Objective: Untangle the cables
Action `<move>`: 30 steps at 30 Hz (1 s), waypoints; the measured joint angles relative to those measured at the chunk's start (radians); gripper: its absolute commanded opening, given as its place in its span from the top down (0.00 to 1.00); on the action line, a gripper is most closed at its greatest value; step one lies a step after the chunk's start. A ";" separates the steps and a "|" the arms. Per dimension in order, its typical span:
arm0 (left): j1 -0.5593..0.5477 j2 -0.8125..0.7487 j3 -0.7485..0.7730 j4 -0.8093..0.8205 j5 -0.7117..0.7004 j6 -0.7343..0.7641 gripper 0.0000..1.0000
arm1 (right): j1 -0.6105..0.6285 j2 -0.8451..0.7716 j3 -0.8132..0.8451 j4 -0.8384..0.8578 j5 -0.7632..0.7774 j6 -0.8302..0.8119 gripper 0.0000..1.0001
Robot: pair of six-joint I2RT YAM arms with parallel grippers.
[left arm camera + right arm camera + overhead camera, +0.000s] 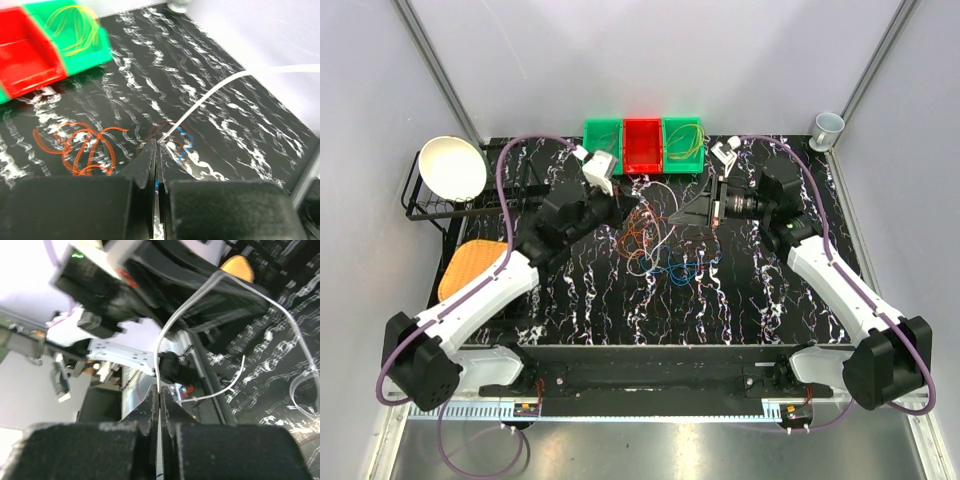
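The cables [657,243] lie in a loose tangle of orange, red, blue and white loops on the black marbled table [580,300], between my two grippers. My left gripper [623,207] is at the tangle's left edge, and its jaws [157,143] are shut on a thin white cable [210,95] that curves slackly up to the right. Orange loops [85,147] and a blue strand [184,145] lie just beyond its tips. My right gripper [672,217] is at the tangle's right edge. It [159,392] is shut on a white cable [172,322] that arches up and over to the right.
At the back edge stand a green bin [602,137], a red bin [642,145] and another green bin [683,143] holding yellow-green wire [75,27]. At the left are a white bowl [453,168] on a black rack and an orange pad [472,265]. A cup [827,128] stands at the back right.
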 measured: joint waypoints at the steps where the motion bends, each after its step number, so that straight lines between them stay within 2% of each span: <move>1: 0.000 -0.007 0.008 -0.023 -0.023 0.000 1.00 | 0.001 0.000 0.000 -0.037 0.017 -0.031 1.00; 10: 0.000 -0.158 0.109 -0.217 -0.209 -0.003 1.00 | 0.008 0.078 0.000 -0.286 0.140 -0.211 1.00; 15: 0.000 -0.221 0.149 -0.251 -0.232 -0.025 1.00 | 0.093 0.156 0.000 -0.323 0.212 -0.246 1.00; 19: 0.000 -0.222 0.198 -0.270 -0.234 -0.051 1.00 | 0.182 0.224 0.000 -0.331 0.262 -0.256 1.00; 23: 0.000 -0.222 0.214 -0.274 -0.233 -0.066 1.00 | 0.216 0.279 0.000 -0.325 0.291 -0.255 1.00; 26: 0.000 -0.217 0.216 -0.294 -0.237 -0.062 0.80 | 0.228 0.293 0.001 -0.330 0.309 -0.259 1.00; 27: 0.000 -0.213 0.216 -0.303 -0.241 -0.060 0.67 | 0.229 0.293 0.004 -0.335 0.312 -0.263 1.00; 28: 0.000 -0.206 0.211 -0.306 -0.245 -0.059 0.46 | 0.230 0.293 0.011 -0.340 0.314 -0.271 1.00; 30: 0.000 -0.197 0.186 -0.306 -0.248 -0.051 0.32 | 0.230 0.292 0.024 -0.352 0.321 -0.290 1.00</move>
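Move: The white cable, still held shut in the right fingers, arches over to the left hand's closed tips. Its lower loop lies on the table about 6 cm ahead, 7 cm left and 33 cm below the right hand, and roughly 28 cm below and 2 cm back of the left. Seen from the right hand, the orange cable lies some 13 cm ahead and 8 cm left, the blue one 4 cm ahead and 3 cm right, both on the table. The white cable is carried down towards its own loop on the table by the right hand, which keeps its pinch, sinks about 17 cm, drifts some 5 cm left in the later part and tips its fingers down roughly 25 degrees. The left hand leaves the cable, going up about 12 cm and left 7 with a slight counter-clockwise turn, then dips 3 cm as its empty fingers open about halfway. ##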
